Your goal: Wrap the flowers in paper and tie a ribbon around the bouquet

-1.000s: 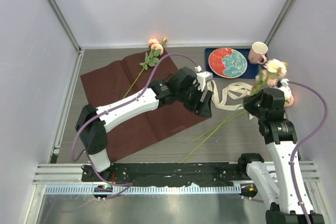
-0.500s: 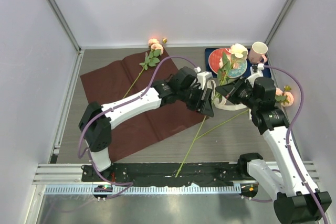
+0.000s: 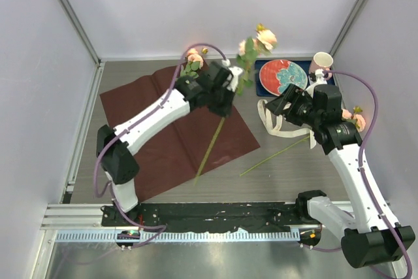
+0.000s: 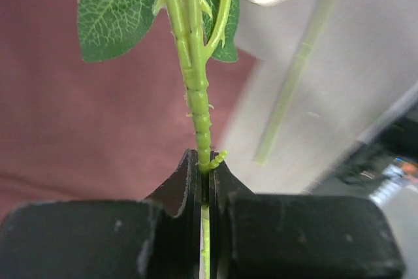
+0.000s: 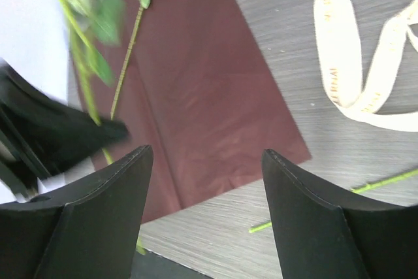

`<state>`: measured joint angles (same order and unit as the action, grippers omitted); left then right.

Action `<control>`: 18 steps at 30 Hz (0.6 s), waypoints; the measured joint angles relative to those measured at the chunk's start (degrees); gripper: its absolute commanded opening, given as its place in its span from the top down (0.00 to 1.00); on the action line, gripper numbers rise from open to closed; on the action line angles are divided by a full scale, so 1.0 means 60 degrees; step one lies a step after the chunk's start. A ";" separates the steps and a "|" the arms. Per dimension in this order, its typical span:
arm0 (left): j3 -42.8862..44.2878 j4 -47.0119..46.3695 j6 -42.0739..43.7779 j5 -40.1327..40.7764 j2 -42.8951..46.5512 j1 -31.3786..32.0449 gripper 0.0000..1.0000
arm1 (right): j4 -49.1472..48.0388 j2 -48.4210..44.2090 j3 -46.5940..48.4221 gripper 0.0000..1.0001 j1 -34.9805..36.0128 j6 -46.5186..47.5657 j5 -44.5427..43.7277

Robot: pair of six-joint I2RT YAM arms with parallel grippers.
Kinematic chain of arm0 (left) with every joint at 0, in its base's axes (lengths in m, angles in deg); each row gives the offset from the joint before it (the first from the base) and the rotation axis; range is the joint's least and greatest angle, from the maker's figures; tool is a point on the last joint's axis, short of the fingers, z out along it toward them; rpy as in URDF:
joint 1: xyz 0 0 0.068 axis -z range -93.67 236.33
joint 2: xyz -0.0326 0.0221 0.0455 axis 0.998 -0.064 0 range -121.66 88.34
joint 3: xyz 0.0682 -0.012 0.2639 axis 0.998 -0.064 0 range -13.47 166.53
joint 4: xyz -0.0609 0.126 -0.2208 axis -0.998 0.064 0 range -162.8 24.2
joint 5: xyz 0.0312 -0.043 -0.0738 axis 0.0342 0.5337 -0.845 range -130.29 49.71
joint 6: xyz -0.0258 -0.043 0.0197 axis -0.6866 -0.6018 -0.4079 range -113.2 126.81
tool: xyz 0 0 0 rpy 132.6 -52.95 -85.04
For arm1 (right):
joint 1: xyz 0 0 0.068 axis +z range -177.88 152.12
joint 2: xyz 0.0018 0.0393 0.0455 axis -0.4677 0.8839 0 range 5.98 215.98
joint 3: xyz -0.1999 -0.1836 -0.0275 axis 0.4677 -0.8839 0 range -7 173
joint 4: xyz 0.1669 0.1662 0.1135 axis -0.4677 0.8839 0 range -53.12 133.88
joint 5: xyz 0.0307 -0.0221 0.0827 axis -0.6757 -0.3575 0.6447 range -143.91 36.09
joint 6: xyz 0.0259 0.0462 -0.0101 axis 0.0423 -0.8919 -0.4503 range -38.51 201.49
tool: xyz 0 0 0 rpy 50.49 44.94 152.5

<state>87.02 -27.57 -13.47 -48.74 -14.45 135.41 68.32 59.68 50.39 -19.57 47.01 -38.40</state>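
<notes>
My left gripper [image 3: 221,101] is shut on the green stem [image 4: 196,89] of a peach-pink rose [image 3: 264,37]. It holds that flower above the dark red paper [image 3: 173,138], with the stem's free end hanging down over the sheet's near edge. The jaws pinch the stem just below a leaf pair [image 4: 114,11]. A second rose [image 3: 189,63] lies on the paper's far part. A third rose [image 3: 353,119] lies on the table at the right, behind my right arm. The cream ribbon [image 3: 281,122] loops on the table right of the paper. My right gripper [image 3: 279,106] hangs open and empty above the ribbon [image 5: 339,76].
A red and teal plate [image 3: 283,76] sits on a small dark blue mat, with a pink cup [image 3: 321,65] beside it at the back right. The third rose's thin stem [image 5: 385,181] lies across the table near the paper's right corner. Walls enclose the table on three sides.
The rose has passed from my right gripper to my left. The right gripper opened and let go; the left shut on the stem and carried the flower back and left over the paper.
</notes>
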 measured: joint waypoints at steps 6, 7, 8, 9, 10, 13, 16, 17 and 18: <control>0.2342 0.1749 0.2004 0.1672 -0.1617 -0.2528 1.00 | 0.0743 0.0029 0.0058 0.27 -0.0004 0.0696 -0.0390; 0.2973 0.2084 0.2339 0.1938 -0.2251 -0.2983 1.00 | 0.0780 0.0029 0.0047 0.27 0.0000 0.0743 -0.0379; 0.3388 0.2233 0.2630 0.2153 -0.2758 -0.3300 1.00 | 0.0790 0.0011 0.0018 0.27 0.0000 0.0772 -0.0379; 0.3858 0.2415 0.2936 0.2342 -0.3293 -0.3574 1.00 | 0.0809 -0.0018 -0.0029 0.27 0.0000 0.0790 -0.0372; 0.4335 0.2608 0.3198 0.2506 -0.3832 -0.3763 1.00 | 0.0831 -0.0051 -0.0091 0.27 0.0000 0.0812 -0.0361; 0.5679 0.3140 0.3887 0.2980 -0.5271 -0.3952 1.00 | 0.0980 -0.0102 -0.0266 0.28 0.0000 0.0852 -0.0313; 0.6102 0.3246 0.4510 0.3319 -0.6062 -0.3905 1.00 | 0.1180 -0.0102 -0.0393 0.28 0.0000 0.0878 -0.0273; 0.6102 0.3326 0.4666 0.3344 -0.6186 -0.3912 1.00 | 0.1202 -0.0109 -0.0448 0.28 0.0000 0.0882 -0.0266; 0.6102 0.3384 0.4772 0.3351 -0.6277 -0.3923 1.00 | 0.1206 -0.0117 -0.0510 0.28 0.0000 0.0885 -0.0262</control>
<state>123.63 -7.26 15.17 -28.63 -52.10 111.87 75.55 58.98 47.33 -19.57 52.32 -39.98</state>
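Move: The first rose, already on the paper, is where the held rose is being taken: its stem's middle lies roughly 19 cm ahead of the left hand, 28 cm left and 20 cm below. The paper's middle is about 7 cm ahead and 20 cm left, the ribbon some 12 cm ahead and 23 cm right, both about 21 cm down. From the empty right hand, the first rose lies about 18 cm ahead, 46 cm left and 25 cm below. The second rose, still pinched by its stem in the left fingers, is swept forward and left over the paper towards the first rose, about 29 cm across, level at first and then sinking some 13 cm while the wrist rolls nearly 40 degrees, left side rising. The right hand, empty and still open, eases down and slightly back, about 5 cm. ##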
